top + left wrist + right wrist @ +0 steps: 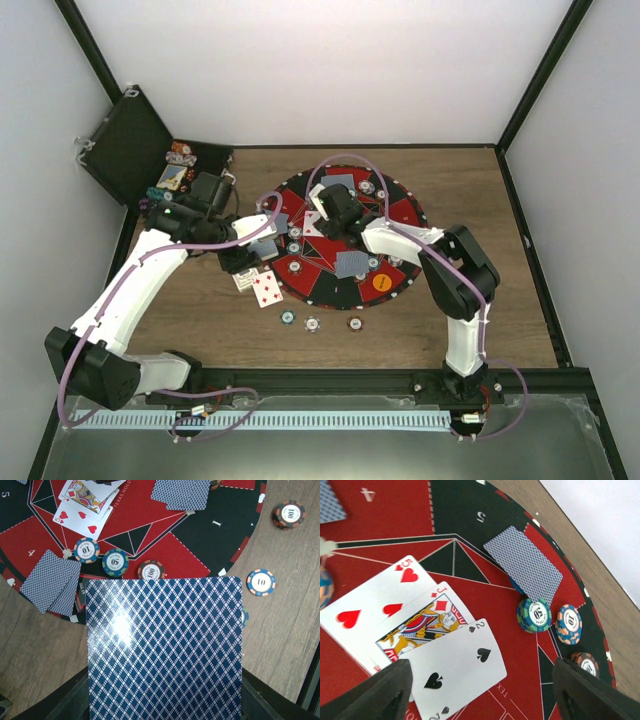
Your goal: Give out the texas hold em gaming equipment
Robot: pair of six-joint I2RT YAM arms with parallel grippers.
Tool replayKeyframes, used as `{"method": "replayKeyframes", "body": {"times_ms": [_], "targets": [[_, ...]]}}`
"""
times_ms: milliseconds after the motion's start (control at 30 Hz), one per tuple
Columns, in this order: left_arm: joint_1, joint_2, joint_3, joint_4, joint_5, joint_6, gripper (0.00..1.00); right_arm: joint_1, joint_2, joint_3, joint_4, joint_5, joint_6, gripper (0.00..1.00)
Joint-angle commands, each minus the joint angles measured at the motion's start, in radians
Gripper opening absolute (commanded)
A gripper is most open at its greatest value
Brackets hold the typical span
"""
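Observation:
My left gripper [262, 238] is shut on a deck of blue-backed playing cards [162, 650] that fills the lower left wrist view and hides the fingertips, held over the mat's left edge. My right gripper [480, 695] stands open above the centre of the round red-and-black mat [400, 212], with nothing held. Between its fingers [385, 690] the two of spades [455, 667] lies face up, overlapping a jack of diamonds [425, 622] and a five of hearts [375, 605]. Face-down cards [522, 562] and striped chips [534, 615] sit around the mat. An orange button [381, 282] lies at its near right.
An open black case [135, 145] stands at the back left with chips [180, 155] beside it. Face-up cards [265, 288] lie on the wooden table just off the mat's near left edge. Three chips [313, 324] lie in a row in front of the mat.

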Motion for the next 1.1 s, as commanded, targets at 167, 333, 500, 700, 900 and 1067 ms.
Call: {"method": "replayKeyframes", "body": {"times_ms": [167,333,500,700,900,1067], "targets": [[-0.003,0.006,0.046,-0.017,0.038,-0.001,0.04,0.006,-0.111,0.002,-0.121,-0.118,0.161,0.91],[-0.003,0.008,0.043,-0.006,0.04,-0.005,0.04,-0.013,-0.226,0.04,-0.193,-0.257,0.424,1.0],[-0.003,0.009,0.04,0.003,0.044,-0.004,0.04,-0.084,-0.318,0.038,-0.281,-0.693,0.707,1.0],[-0.006,0.025,0.046,0.016,0.059,-0.003,0.04,-0.073,-0.319,-0.015,-0.273,-1.001,0.861,1.0],[-0.015,0.031,0.044,0.033,0.069,-0.006,0.04,-0.034,-0.323,-0.085,-0.123,-1.177,1.03,1.0],[-0.018,0.031,0.04,0.034,0.069,-0.006,0.04,-0.017,-0.315,-0.111,-0.013,-1.246,1.109,0.99]]}}
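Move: The deck in the left hand's fingers lies about 20 cm back, 18 cm to the left and some 11 cm above the right hand. The two of spades, just laid down, is nearly beneath the right hand, about 3 cm below, 1 cm ahead and 2 cm left; a 10 chip sits roughly 15 cm left and 3 cm back. For the left hand, the deck's middle is about 3 cm to its right, 1 cm forward and level. Back, up and left, the empty right hand draws away from the face-up cards towards the held deck: some 10 cm of rise, mostly early, then a faster, almost level run, about 16 cm back and 8 cm left overall. Its fingers finish opening wide while the wrist swings over 80 degrees, from pointing forward-down to pointing left and slightly down. The left hand keeps its grip on the deck. ##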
